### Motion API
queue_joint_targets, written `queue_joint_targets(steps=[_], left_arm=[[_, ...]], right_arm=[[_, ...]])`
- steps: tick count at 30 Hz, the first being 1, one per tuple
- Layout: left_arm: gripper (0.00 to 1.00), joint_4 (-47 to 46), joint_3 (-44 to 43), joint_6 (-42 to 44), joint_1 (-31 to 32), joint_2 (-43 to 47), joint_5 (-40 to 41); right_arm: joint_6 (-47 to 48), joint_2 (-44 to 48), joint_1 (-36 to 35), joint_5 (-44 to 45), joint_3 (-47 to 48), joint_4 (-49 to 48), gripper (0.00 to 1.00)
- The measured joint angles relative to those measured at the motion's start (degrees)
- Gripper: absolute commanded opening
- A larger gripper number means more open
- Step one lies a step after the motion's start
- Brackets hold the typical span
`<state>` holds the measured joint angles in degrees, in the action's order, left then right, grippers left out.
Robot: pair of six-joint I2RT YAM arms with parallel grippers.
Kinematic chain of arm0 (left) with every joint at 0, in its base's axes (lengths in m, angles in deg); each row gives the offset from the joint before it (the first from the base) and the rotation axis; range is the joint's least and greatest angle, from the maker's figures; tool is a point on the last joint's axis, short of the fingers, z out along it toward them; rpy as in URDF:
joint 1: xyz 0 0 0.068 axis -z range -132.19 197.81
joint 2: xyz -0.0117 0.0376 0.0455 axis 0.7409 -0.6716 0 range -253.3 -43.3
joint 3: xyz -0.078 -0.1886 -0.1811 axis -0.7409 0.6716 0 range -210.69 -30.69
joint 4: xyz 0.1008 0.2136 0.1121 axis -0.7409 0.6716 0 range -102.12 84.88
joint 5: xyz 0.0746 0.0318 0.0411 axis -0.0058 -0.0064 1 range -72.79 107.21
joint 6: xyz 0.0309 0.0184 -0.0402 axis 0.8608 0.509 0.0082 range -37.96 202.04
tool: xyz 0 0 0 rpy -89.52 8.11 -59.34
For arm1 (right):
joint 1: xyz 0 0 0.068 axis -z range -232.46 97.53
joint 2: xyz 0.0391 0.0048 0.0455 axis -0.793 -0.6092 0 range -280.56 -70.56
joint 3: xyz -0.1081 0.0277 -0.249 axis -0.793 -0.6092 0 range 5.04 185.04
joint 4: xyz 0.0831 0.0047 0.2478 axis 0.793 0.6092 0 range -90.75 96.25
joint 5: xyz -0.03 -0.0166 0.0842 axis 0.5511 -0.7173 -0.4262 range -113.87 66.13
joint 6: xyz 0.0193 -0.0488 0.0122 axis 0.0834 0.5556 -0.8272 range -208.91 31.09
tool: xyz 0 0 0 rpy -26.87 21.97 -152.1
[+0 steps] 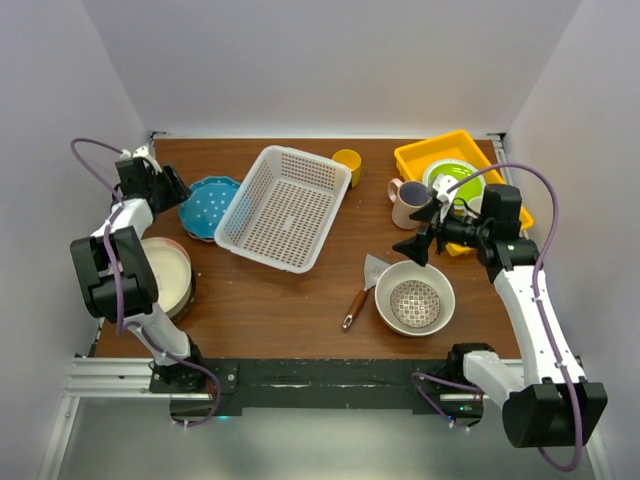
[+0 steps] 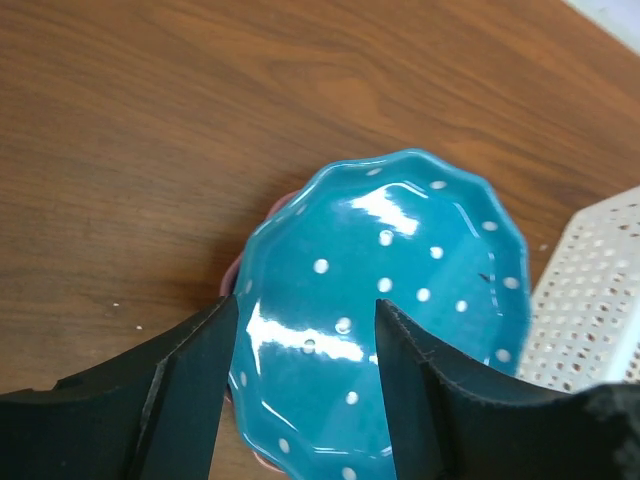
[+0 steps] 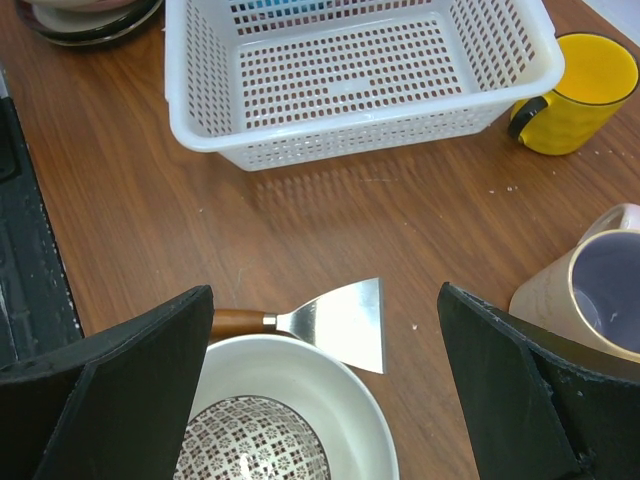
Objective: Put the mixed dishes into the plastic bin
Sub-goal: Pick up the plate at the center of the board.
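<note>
The white plastic bin (image 1: 245, 195) (image 3: 350, 135) (image 2: 590, 300) stands empty at mid-table. Left of it a blue dotted plate (image 1: 210, 205) (image 2: 390, 280) rests on a pink plate (image 2: 232, 275). My left gripper (image 1: 180, 190) (image 2: 305, 310) is low over the blue plate's left edge, jaws apart, one finger outside the rim and one over the inside. My right gripper (image 1: 415, 230) (image 3: 325, 295) hangs wide open above a large cream bowl (image 1: 440, 280) (image 3: 330, 400) holding a small patterned bowl (image 1: 414, 303) (image 3: 250, 440). A yellow mug (image 1: 347, 163) (image 3: 580, 90) and a purple-lined cream mug (image 1: 408, 203) (image 3: 600, 290) stand right of the bin.
A stack of cream plates (image 1: 165, 270) lies by the left arm. The wooden-handled spatula (image 1: 362, 290) (image 3: 340, 320) lies against the cream bowl. At the back right, a yellow tray (image 1: 410, 160) holds a lime-green plate (image 1: 452, 180).
</note>
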<state>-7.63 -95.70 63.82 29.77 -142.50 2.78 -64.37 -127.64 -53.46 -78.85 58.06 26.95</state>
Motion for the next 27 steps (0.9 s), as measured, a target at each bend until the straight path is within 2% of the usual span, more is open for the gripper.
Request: queue_joint_targets(steps=[11, 15, 20, 22, 24, 25, 27], left_arm=[[0.50, 2.5, -3.9, 4.1, 0.0, -7.2, 2.5], [0.44, 3.1, -5.5, 5.3, 0.0, -10.2, 2.4], [0.30, 3.5, -6.9, 6.4, -0.1, -11.8, 1.2], [0.17, 3.3, -7.0, 6.9, -0.1, -11.9, 1.0], [0.11, 3.2, -7.2, 7.2, -0.2, -11.9, 0.9], [0.04, 3.3, -7.3, 7.4, -0.2, -11.9, 0.6], [0.00, 3.4, -7.3, 7.8, -0.4, -11.9, -0.3]], right_arm=[[-0.2, -1.4, 0.0, 0.0, 0.0, -0.1, 0.98], [-0.4, -1.7, 0.0, 0.0, 0.0, -0.1, 0.98], [-0.5, -1.8, 0.0, 0.0, 0.0, -0.1, 0.98], [-0.5, -1.8, 0.0, 0.0, 0.0, -0.1, 0.98], [-0.5, -1.8, -0.1, 0.0, 0.0, -0.1, 0.98], [-0.5, -1.8, -0.1, 0.0, 0.0, -0.1, 0.98], [-0.5, -1.8, -0.1, 0.0, 0.0, -0.1, 0.98]])
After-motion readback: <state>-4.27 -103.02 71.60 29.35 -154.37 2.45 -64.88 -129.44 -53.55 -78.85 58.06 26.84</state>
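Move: The blue plate's middle lies about 7 cm to the right of the left hand, level with it fore and aft and some 7 cm below. The white basket is about 28 cm to the right, also level. The stacked plates are roughly 18 cm back and 3 cm to the left, 7 cm lower. From the right hand, the blue plate is some 20 cm ahead, 52 cm left and 21 cm below. Left hand sinks about 5 cm, fingertips tipping slightly down, straddles the blue plate's left rim and pinches it. ##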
